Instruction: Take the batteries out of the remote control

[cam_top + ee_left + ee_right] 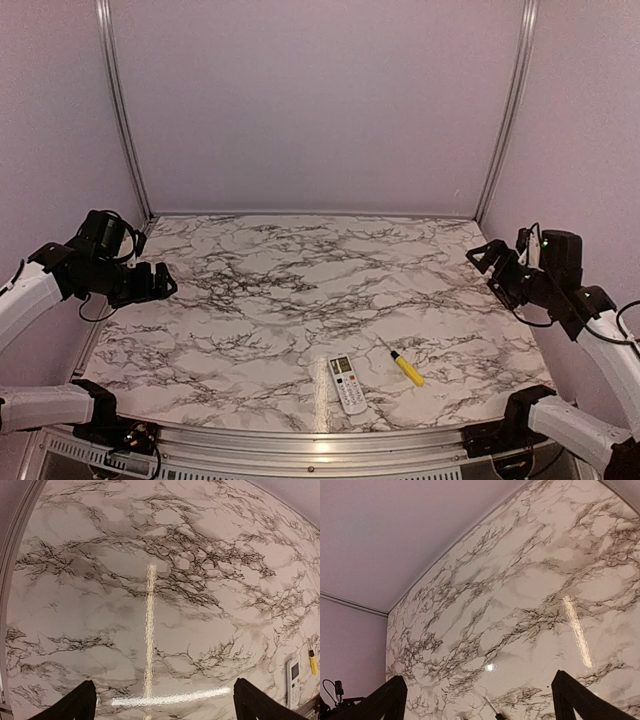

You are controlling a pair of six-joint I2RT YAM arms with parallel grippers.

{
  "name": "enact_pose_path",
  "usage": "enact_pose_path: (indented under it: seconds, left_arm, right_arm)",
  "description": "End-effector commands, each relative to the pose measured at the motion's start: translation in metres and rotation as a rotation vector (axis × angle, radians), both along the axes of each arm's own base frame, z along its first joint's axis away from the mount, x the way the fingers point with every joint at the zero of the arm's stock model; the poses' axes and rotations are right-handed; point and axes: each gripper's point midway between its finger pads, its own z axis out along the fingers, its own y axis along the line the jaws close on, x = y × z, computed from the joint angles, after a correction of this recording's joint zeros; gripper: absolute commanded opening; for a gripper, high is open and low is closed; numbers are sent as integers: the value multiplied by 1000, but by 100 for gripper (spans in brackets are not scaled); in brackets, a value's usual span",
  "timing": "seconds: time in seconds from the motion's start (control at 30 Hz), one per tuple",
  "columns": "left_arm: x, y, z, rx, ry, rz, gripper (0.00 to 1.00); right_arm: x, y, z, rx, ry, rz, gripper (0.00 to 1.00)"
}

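The white remote control (347,384) lies button side up near the table's front edge, a little right of centre; it also shows at the lower right of the left wrist view as the remote control (293,682). No batteries show; they are hidden. My left gripper (160,283) hovers open over the table's left edge, far from the remote, with nothing between its fingers (75,705). My right gripper (483,257) hangs open over the right edge, its fingers (575,697) wide apart and empty.
A yellow-handled screwdriver (404,365) lies just right of the remote, its shaft pointing to the far left; its tip shows in the right wrist view (492,709). The marble table (300,280) is walled on three sides.
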Motion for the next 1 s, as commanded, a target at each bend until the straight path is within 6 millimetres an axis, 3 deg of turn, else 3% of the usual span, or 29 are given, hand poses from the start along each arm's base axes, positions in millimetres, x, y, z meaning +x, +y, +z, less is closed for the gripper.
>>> enact_pose_path:
  seconds: [0.0, 0.27, 0.6, 0.73, 0.97]
  left_arm:
    - [1, -4, 0, -7, -24, -20, 99]
    - [1, -4, 2, -8, -34, -17, 99]
    - [0, -5, 4, -13, -45, -17, 99]
    - [0, -5, 5, -13, -47, -19, 99]
    - [0, -6, 6, -19, -52, -26, 99]
  right_arm:
    - [7, 13, 10, 23, -13, 26, 99]
    - [9, 17, 8, -13, 76, 28, 99]
    - [-6, 32, 15, -27, 121, 136, 99]
    - [-11, 49, 20, -79, 181, 205, 99]
    - [-24, 103, 11, -214, 328, 366, 99]
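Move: The remote control lies flat, some 24 cm to the right hand's left, 11 cm nearer the base and about 21 cm below. The screwdriver lies between hand and remote, roughly 12 cm to the hand's left and 6 cm back, also about 21 cm down. From the left hand the remote is some 36 cm to the right, 10 cm back and 16 cm below. Towards the remote control, still well below and touched by nothing, the right hand swings left about 8 cm, most of it in the last third after a small dip and recovery, ending about 2 cm higher. Meanwhile the open fingers tip further down and turn counter-clockwise, some 15 degrees each. ##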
